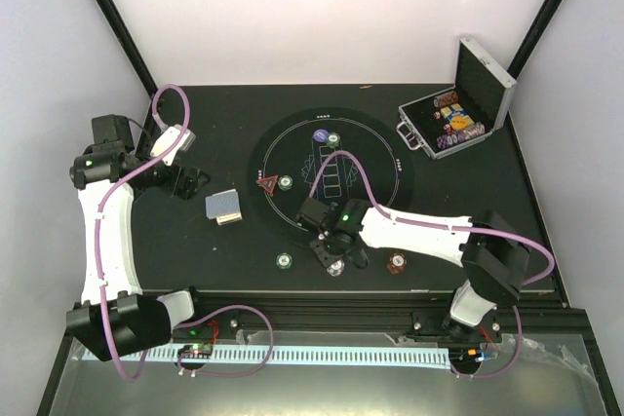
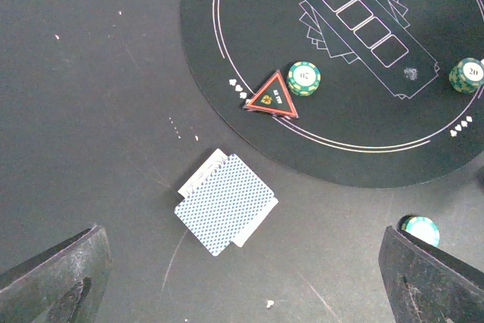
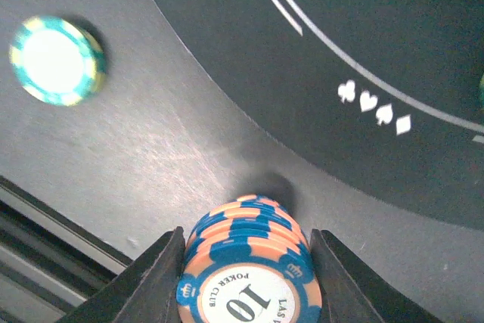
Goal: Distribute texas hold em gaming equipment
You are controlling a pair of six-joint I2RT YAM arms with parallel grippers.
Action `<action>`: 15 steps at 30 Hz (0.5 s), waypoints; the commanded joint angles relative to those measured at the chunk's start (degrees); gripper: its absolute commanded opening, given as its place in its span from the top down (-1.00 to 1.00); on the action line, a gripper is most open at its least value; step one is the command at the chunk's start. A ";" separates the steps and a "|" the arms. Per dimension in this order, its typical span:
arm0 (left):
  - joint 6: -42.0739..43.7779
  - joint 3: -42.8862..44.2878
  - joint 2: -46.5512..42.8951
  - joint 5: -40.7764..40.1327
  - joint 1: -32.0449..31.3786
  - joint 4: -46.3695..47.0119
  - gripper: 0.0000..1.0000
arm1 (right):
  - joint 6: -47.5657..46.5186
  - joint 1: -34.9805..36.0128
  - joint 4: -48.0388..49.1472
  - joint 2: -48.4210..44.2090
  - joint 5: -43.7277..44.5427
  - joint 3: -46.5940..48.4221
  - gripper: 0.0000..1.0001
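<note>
My right gripper (image 3: 248,281) is shut on a stack of orange-and-blue chips (image 3: 249,251) marked 10, standing on the table just off the black mat's (image 3: 355,28) near edge. In the top view this gripper (image 1: 332,262) points down between a green chip (image 1: 284,261) and a red-brown chip (image 1: 397,263). A pile of blue-backed cards (image 2: 225,202) lies ahead of my open, empty left gripper (image 2: 242,285). On the mat a red triangle marker (image 2: 272,96) lies beside a green chip (image 2: 304,78). A purple button disc (image 1: 320,135) sits at the far side.
An open silver case (image 1: 458,114) holding more chips stands at the back right. Another green chip (image 2: 467,75) lies on the mat's right side. A green chip (image 3: 57,60) lies on the table left of my right gripper. The table's front rail runs close behind it.
</note>
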 commanded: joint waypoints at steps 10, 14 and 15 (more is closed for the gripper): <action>0.74 1.94 -0.51 1.10 0.32 -1.30 -0.98 | -7.73 -3.68 -3.74 17.20 2.45 26.11 0.16; 0.74 2.13 -0.51 1.06 0.37 -1.34 -0.98 | -8.64 -6.09 -4.45 25.63 1.83 35.75 0.16; 0.74 2.12 -0.46 1.08 0.37 -1.33 -0.98 | -8.70 -6.60 -4.62 28.13 1.60 37.66 0.16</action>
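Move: The right hand already holds a stack of 10 chips. The green chips beside the triangular marker, where it is being taken, lie about 18 cm ahead and 11 cm to its left, some 5 cm lower; the triangular marker is about 4 cm farther left of them. The near-edge green chips stand level with the hand, about 11 cm left, and the leftover 10 chips almost beneath it, 1 cm back and 1 cm right. From the left hand, the green chips beside the marker are about 7 cm ahead, 19 cm right and 24 cm below. Still pinching the stack of 10 chips, the right hand carries it away from the leftover chips at the near edge, forward and to the left by about 9 cm each, towards the green chips beside the triangular marker. It arcs on the way, first climbing some 4 cm and then sinking about 2.5 cm as it speeds onward, the fingers pointing nearly straight down and keeping their opening. ##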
